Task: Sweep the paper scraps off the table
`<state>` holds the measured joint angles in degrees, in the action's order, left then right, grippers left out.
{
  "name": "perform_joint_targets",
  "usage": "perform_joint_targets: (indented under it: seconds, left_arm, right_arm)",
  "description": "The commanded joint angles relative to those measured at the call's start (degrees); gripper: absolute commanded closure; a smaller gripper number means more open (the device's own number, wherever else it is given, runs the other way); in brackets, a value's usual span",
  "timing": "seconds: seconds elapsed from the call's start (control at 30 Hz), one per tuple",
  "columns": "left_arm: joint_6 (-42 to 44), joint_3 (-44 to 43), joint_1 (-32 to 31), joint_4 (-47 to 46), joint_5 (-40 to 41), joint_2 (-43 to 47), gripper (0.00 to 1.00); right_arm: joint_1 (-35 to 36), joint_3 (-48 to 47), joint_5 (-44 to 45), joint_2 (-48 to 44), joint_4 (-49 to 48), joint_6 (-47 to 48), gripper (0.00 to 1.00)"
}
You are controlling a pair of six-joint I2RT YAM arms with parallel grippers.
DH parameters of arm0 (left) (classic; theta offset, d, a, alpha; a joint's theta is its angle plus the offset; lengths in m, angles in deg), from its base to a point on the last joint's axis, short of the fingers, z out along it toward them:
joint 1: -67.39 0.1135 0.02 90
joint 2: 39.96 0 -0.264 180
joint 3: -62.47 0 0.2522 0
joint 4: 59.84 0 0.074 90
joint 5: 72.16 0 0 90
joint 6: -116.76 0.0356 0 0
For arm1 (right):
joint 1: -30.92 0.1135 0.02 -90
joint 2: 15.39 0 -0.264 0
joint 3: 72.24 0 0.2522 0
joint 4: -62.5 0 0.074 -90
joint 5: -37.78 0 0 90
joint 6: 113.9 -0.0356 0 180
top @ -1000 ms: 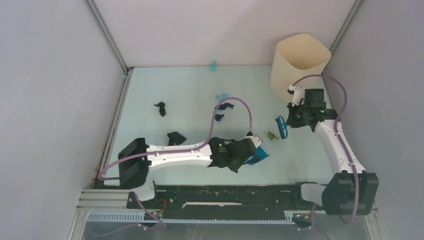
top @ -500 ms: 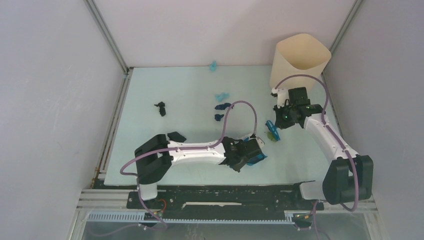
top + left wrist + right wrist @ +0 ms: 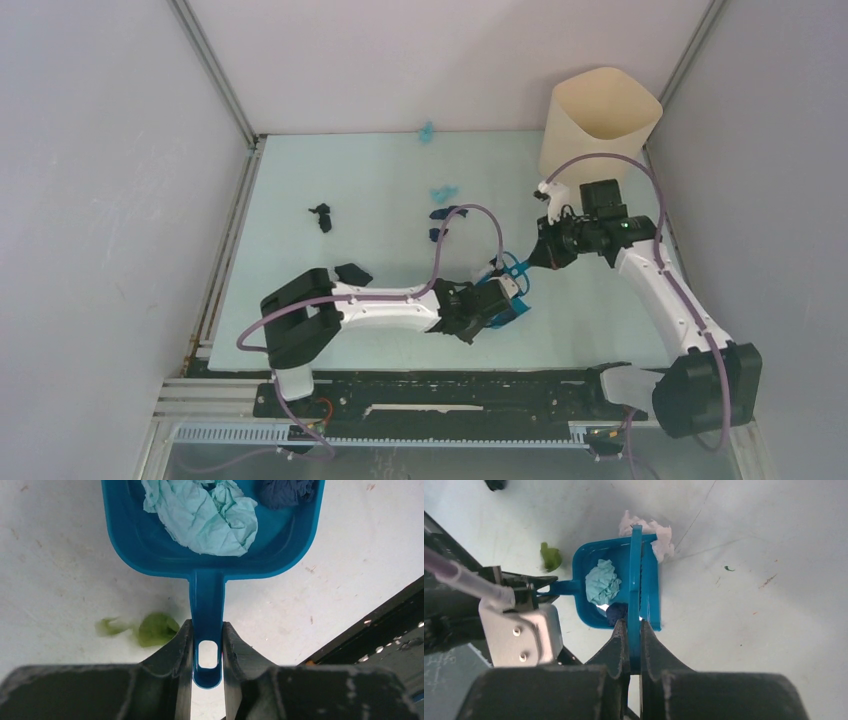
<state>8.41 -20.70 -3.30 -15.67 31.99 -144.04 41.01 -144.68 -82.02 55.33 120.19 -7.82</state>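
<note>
My left gripper (image 3: 207,626) is shut on the handle of the blue dustpan (image 3: 150,545), which lies flat on the table (image 3: 350,170). In the pan lie a light blue paper scrap (image 3: 200,515) and a navy one (image 3: 287,490). A greenish scrap (image 3: 155,629) sits on the table beside the handle. My right gripper (image 3: 634,626) is shut on the small blue brush (image 3: 635,575), held edge-on over the pan's mouth. A white scrap (image 3: 651,532) rests at the brush's far end, by the pan's lip. More scraps lie farther back: dark ones (image 3: 320,215) (image 3: 350,273), blue ones (image 3: 443,192) (image 3: 450,212).
The tall beige bin (image 3: 598,120) stands at the back right corner, just behind the right arm. One light blue scrap (image 3: 426,131) lies against the back wall. The black base rail (image 3: 440,385) runs along the near edge, close in front of the dustpan.
The right arm has swung left, carrying the brush from near the bin to the dustpan's mouth. The left arm has shifted a little with the dustpan. Both grips are unchanged.
</note>
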Motion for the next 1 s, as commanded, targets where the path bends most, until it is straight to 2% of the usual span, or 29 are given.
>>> perform_joint_targets:
  seconds: [0.0,0.1,0.23,0.43,0.63,0.83,0.97]
  left_arm:
    - [0.92,4.59,0.12,-5.88,4.18,7.83,1.0]
    - [-0.75,8.26,0.14,-7.11,4.33,11.17,1.0]
    - [-3.58,10.35,-0.65,-2.37,2.41,14.76,0.99]
    - [-7.41,11.18,-1.85,8.71,1.63,21.6,0.99]
    - [-13.7,15.25,-2.61,17.43,-0.73,32.37,0.99]
    - [-23.0,22.66,-4.8,22.7,-2.27,42.57,0.99]
    - [-26.07,26.65,-6.5,22.28,-3.7,45.21,0.99]
  right_arm:
    - [-5.38,-4.14,-6.13,-2.34,3.61,-1.1,1.0]
    - [-8.17,-7.38,-6.7,-1.7,6.02,-0.3,1.0]
    - [-7.52,-8.36,-0.12,-1.68,4.14,0.06,1.0]
    - [-2.16,-8.5,10.12,0.7,0.42,0.07,1.0]
    - [4.11,-9.84,16.63,5.2,-0.52,0.92,1.0]
    - [8.21,-10.99,21.72,8.58,-0.8,1.66,1.0]
    - [9.72,-11.69,22.87,10.46,-0.99,1.34,1.0]
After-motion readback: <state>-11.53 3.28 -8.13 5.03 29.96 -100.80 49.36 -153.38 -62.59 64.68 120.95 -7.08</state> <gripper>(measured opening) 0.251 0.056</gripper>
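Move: Ahead of the left hand, which still holds the dustpan a few centimetres above the table, the white scrap lies about 16 cm out and 5 cm right, at the pan's lip. The green scrap is some 4 cm ahead and 3 cm left of that hand, the black scrap about 9 cm ahead and 19 cm left. From the brush-holding right hand, the white scrap is 5 cm ahead, 10 cm left and 13 cm below; the green one is 7 cm back and 18 cm left. Drawing away from the white scrap, the left hand lifts the dustpan about 5 cm and carries it some 15 cm left and 9 cm back, turning slightly counter-clockwise. The right hand first lifts the brush 4 cm and goes right, clear of the pan, then sinks and comes back left, ending 4 cm farther forward with its fingers tipped more downward. Both keep their grips. ##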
